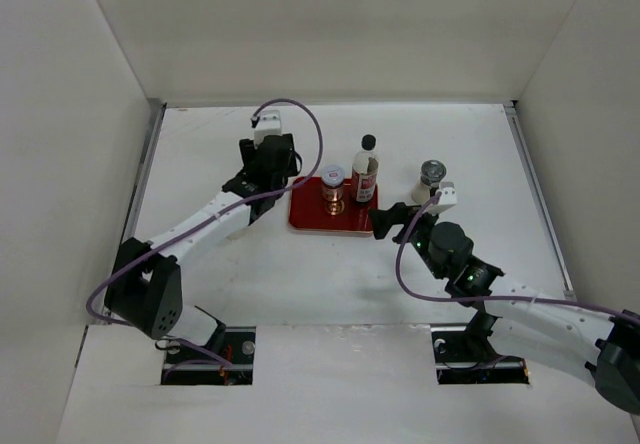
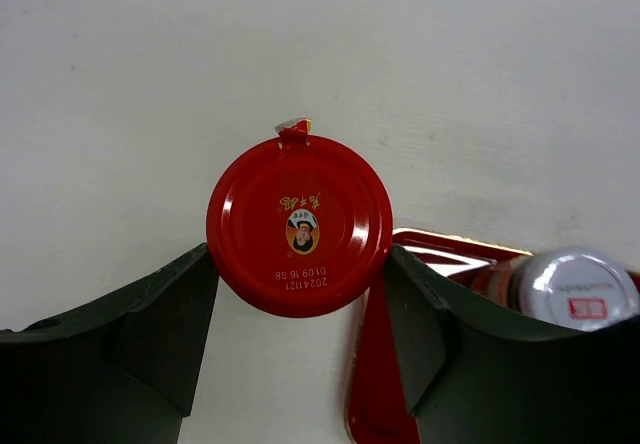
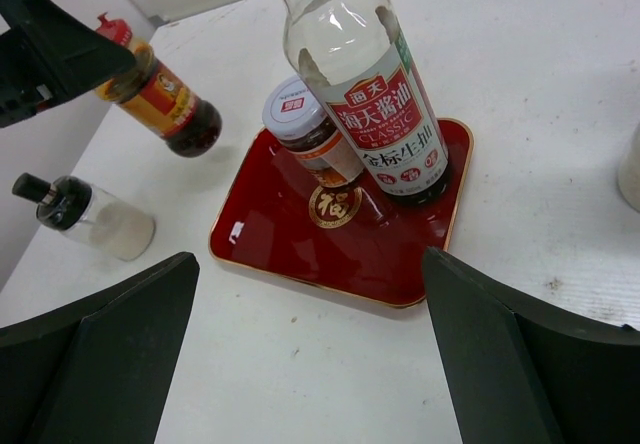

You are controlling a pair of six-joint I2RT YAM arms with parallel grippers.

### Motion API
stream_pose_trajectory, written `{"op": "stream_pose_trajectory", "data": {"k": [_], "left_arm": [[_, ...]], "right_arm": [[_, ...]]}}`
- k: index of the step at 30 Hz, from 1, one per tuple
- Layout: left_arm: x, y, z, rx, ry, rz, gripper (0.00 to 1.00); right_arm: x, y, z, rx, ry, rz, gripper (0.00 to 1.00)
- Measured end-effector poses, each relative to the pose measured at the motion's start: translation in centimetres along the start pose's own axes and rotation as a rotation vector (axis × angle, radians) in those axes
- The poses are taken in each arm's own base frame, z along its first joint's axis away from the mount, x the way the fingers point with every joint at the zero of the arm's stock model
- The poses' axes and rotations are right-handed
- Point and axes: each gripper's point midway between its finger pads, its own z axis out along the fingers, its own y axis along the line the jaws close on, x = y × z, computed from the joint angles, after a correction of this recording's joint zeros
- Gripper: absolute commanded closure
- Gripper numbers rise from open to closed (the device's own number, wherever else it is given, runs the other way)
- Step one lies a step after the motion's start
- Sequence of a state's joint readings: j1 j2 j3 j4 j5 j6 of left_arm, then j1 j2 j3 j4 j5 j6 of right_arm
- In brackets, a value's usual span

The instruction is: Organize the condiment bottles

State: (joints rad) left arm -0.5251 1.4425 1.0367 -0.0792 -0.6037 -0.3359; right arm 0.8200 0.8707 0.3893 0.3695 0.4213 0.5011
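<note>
My left gripper point(image 2: 300, 264) is shut on the red-lidded jar point(image 2: 298, 224), its fingers pressed against both sides of the lid, just left of the red tray point(image 2: 385, 394). From the right wrist view the same jar point(image 3: 160, 94) hangs under the left gripper's fingers point(image 3: 50, 44). On the tray point(image 3: 340, 244) stand the tall clear bottle with a red label point(image 3: 370, 94) and a white-lidded jar point(image 3: 300, 114). A small black-capped jar point(image 3: 85, 214) is on the table left of the tray. A grey-lidded jar point(image 1: 432, 176) stands right of the tray. My right gripper point(image 3: 308, 264) is open and holds nothing, in front of the tray's near edge.
White walls close in the table on the left, back and right point(image 1: 330, 24). The left arm point(image 1: 190, 229) reaches diagonally across the left half of the table, and the right arm point(image 1: 500, 294) lies low along the right front.
</note>
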Motion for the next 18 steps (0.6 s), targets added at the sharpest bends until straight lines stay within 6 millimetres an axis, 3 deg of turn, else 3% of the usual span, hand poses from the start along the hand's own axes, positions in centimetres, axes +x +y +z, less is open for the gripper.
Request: {"op": "stream_pose_trajectory", "data": {"k": [7,10,18], "left_arm": [[0.4,-6.5,-3.2,0.151,-0.046,0.026,0.67],[0.5,-8.5,-3.7,0.194,-0.066,0.021,0.68],[3.0,-9.4,-1.9,0.171,-0.041,0.060,0.68]], "right_arm": [[0.0,0.0,0.0,-0.001,-0.001,0.000,0.00],[-0.2,0.1,-0.1,-0.002,-0.004,0.002,0.00],[-0.6,0.2,-0.2,-0.010,-0.017,0.009,0.00]]}}
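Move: The left hand already holds the red-capped bottle off the table; its goal, the tray's far-left part, lies about 10 cm right, 2 cm back and 18 cm below. The white-lidded jar stands roughly 17 cm right and 3 cm back, the tall glass bottle some 24 cm right and 1 cm back. From the idle right hand, that tray spot is about 12 cm ahead, 18 cm left and 18 cm below. Left hand carries the gripped red-capped bottle 10 cm right over the tray's far-left part, then lowers about 3 cm. ##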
